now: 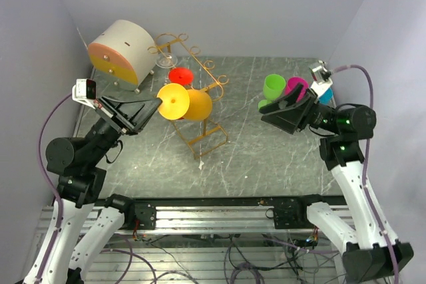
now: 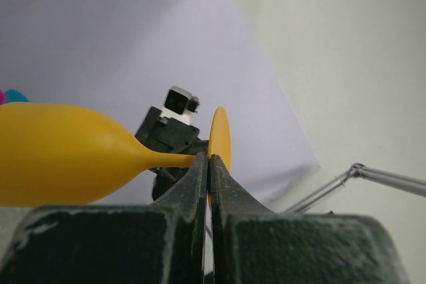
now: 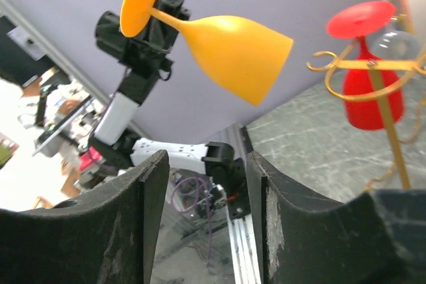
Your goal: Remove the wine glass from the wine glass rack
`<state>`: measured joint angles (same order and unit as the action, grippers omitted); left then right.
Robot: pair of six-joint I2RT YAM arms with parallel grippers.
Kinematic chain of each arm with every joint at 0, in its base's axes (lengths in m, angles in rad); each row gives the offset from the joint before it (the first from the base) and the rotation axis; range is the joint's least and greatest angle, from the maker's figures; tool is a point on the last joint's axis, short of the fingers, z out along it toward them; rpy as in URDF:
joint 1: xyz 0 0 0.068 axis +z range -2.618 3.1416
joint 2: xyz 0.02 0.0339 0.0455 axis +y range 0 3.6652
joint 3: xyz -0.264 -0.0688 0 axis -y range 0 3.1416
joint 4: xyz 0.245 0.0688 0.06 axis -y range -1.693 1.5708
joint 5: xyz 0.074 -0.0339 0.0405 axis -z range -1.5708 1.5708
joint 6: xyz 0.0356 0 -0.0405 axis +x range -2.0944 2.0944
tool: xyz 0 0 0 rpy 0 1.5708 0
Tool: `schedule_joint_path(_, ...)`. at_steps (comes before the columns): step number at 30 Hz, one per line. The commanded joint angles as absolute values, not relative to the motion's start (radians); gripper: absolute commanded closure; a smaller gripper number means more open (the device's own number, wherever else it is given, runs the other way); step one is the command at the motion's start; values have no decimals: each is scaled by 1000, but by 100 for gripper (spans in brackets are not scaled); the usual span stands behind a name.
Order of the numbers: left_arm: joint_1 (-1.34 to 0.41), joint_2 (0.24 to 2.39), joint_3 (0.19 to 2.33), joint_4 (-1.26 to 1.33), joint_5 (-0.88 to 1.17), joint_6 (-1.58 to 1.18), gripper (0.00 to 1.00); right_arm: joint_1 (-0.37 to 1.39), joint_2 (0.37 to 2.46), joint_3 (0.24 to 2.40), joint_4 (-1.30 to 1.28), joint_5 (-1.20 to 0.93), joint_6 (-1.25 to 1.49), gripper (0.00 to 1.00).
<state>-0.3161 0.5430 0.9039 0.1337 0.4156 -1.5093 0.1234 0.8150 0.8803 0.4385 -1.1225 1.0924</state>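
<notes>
My left gripper (image 1: pixel 160 102) is shut on the thin stem of a yellow wine glass (image 1: pixel 190 104), just beside its round foot. The glass lies sideways in the air. In the left wrist view the fingers (image 2: pixel 200 184) pinch the stem between the bowl (image 2: pixel 60 161) and the foot (image 2: pixel 220 139). The gold wire wine glass rack (image 1: pixel 200 64) stands behind it, with a red glass (image 1: pixel 180 74) and a clear glass (image 1: pixel 166 62) hanging on it. In the right wrist view the yellow glass (image 3: pixel 233 48) hangs left of the rack (image 3: pixel 373 71), apart from it. My right gripper (image 3: pixel 206 184) is open and holds nothing.
A round white-and-orange drawer box (image 1: pixel 123 51) stands at the back left. Green (image 1: pixel 273 87), pink (image 1: pixel 297 86) and blue (image 1: pixel 326 95) glasses stand at the right, just behind my right gripper (image 1: pixel 265 111). Purple walls close in the back and both sides.
</notes>
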Motion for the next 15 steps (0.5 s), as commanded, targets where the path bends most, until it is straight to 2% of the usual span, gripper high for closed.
schedule_joint_path(1,-320,574,897,440,513,-1605,93,255,925,964,602,-1126,1126,49)
schedule_joint_path(5,-321,593,916,532,535,-1640,93,351,1019,1028,627,-1106,1079,48)
schedule_joint_path(10,-321,593,937,570,541,-1662,93,389,1078,1073,701,-1076,1072,47)
schedule_joint_path(15,-321,586,945,565,538,-1663,93,450,1175,1092,932,-1092,1205,46)
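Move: The right hand's goal is the yellow wine glass already in the left fingers: its middle lies about 18 cm to the left, level fore and aft, some 4 cm higher. The rack's near ring is about 12 cm ahead, 10 cm left and 5 cm lower; the hanging red glass 14 cm ahead, 21 cm left, 13 cm lower. From the left hand, the right gripper's fingertips are roughly 25 cm right, 2 cm ahead and 6 cm lower. Leftward goes the right hand, about 6.5 cm towards the bowl of the yellow glass and rising some 3 cm, its half-open fingers staying open and swinging about 15 degrees counter-clockwise. The left hand keeps its pinch on the stem beside the foot and carries the glass up about 5 cm and back about 4 cm, tipping its fingers upward and turning slightly clockwise. ##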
